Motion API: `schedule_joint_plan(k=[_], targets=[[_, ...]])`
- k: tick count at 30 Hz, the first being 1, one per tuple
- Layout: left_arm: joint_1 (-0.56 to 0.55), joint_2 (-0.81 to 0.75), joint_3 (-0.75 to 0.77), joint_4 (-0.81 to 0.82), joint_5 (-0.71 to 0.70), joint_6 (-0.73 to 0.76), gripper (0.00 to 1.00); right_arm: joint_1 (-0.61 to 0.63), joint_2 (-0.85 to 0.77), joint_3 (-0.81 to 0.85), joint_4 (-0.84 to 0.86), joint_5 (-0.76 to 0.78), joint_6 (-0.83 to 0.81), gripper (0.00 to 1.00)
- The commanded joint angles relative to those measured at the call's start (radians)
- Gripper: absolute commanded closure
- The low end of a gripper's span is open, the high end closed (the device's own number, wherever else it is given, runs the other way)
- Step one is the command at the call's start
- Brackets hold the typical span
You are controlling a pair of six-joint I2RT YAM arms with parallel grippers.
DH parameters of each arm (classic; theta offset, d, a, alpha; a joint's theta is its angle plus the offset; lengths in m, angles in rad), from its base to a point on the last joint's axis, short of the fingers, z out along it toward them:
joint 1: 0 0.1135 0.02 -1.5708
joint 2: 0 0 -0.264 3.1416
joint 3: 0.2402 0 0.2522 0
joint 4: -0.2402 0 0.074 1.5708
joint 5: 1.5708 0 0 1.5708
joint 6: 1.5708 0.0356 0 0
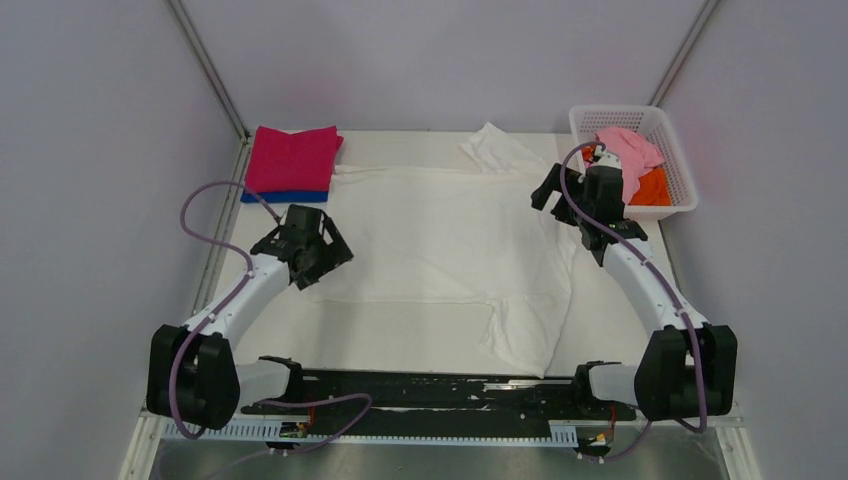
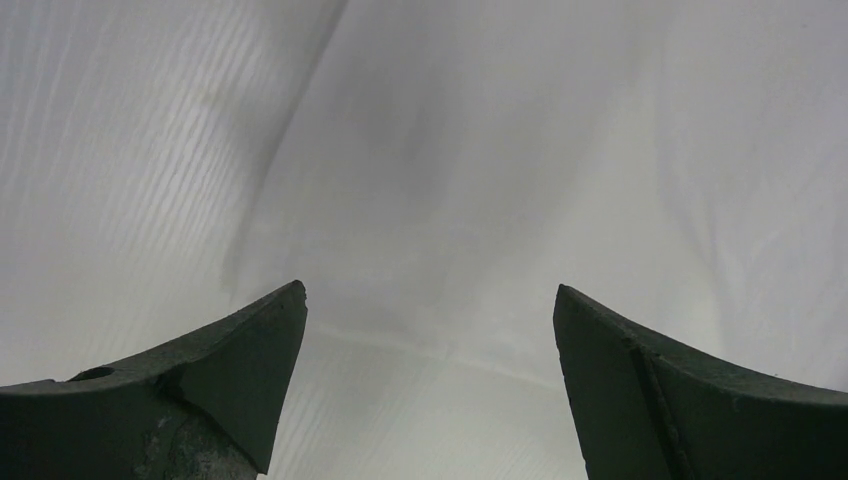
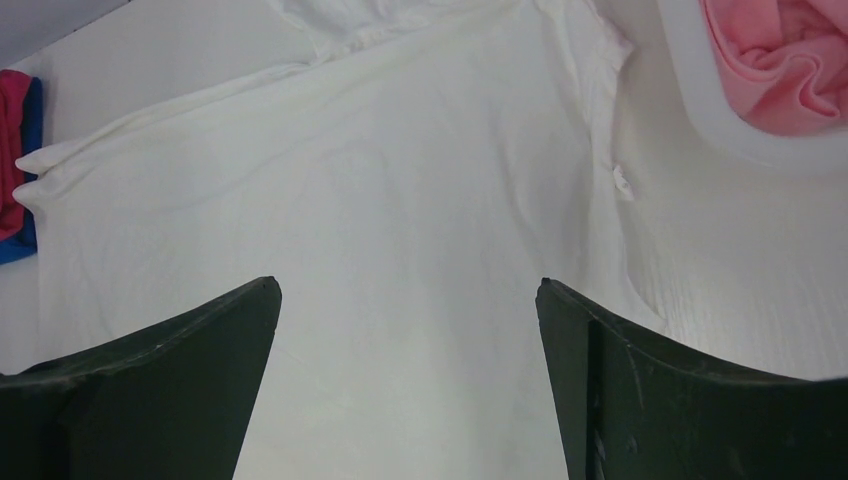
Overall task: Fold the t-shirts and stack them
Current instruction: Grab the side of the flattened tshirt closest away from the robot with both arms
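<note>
A white t-shirt [image 1: 450, 240] lies spread flat over the middle of the table, one sleeve at the back [image 1: 497, 148] and one at the front [image 1: 525, 335]. My left gripper [image 1: 325, 268] hovers open over its left edge, with only white cloth [image 2: 520, 150] between the fingers [image 2: 430, 288]. At the shirt's right edge my right gripper [image 1: 570, 215] is also open and holds nothing [image 3: 408, 282], looking across the shirt [image 3: 400, 150]. A folded magenta t-shirt [image 1: 293, 158] rests on a folded blue one [image 1: 285, 196] at the back left.
A white lattice basket [image 1: 590, 118] stands at the back right, holding a pale pink t-shirt [image 1: 630, 148] and an orange one [image 1: 652, 188]. Its rim [image 3: 700, 100] and the pink cloth [image 3: 780, 60] show in the right wrist view. Walls enclose the table on three sides.
</note>
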Motion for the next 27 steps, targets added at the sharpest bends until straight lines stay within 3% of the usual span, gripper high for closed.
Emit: schedule_joint_plan(k=[1, 7, 11, 23, 27], targets=[[0.004, -0.142, -0.121, -0.083, -0.122, -0.178, 0.0, -0.004, -0.08, -0.08, 0.063, 0.014, 0.072, 0.0], [0.005, -0.206, -0.198, -0.157, -0.2, -0.322, 0.02, -0.003, -0.074, -0.083, 0.066, -0.007, 0.069, 0.0], [0.005, -0.189, -0.246, -0.106, -0.203, -0.391, 0.08, -0.003, -0.059, -0.083, 0.066, -0.014, 0.066, 0.0], [0.005, -0.085, -0.294, 0.016, -0.264, -0.513, 0.36, -0.004, -0.051, -0.082, 0.067, -0.03, 0.063, 0.0], [0.005, -0.058, -0.297, 0.03, -0.26, -0.517, 0.52, -0.003, -0.055, -0.084, 0.067, -0.025, 0.063, 0.0]])
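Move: The near-left corner of the flattened white t-shirt is my left hand's target, about 6 cm back, 5 cm to its left and 8 cm below. The middle of the t-shirt lies some 13 cm ahead of that hand and 25 cm to its right; the folded stack is about 31 cm ahead and 15 cm to its left. From my idle right hand, that corner is roughly 17 cm back, 50 cm to the left and 17 cm down. I bring my left hand back about 7 cm and down as much, drifting some 4 cm left to the t-shirt's near-left corner, then creep forward a centimetre while still sinking. My wrist turns about 30 degrees counter-clockwise and my fingers close from wide open to about half, one fingertip coming against the cloth at the corner. ##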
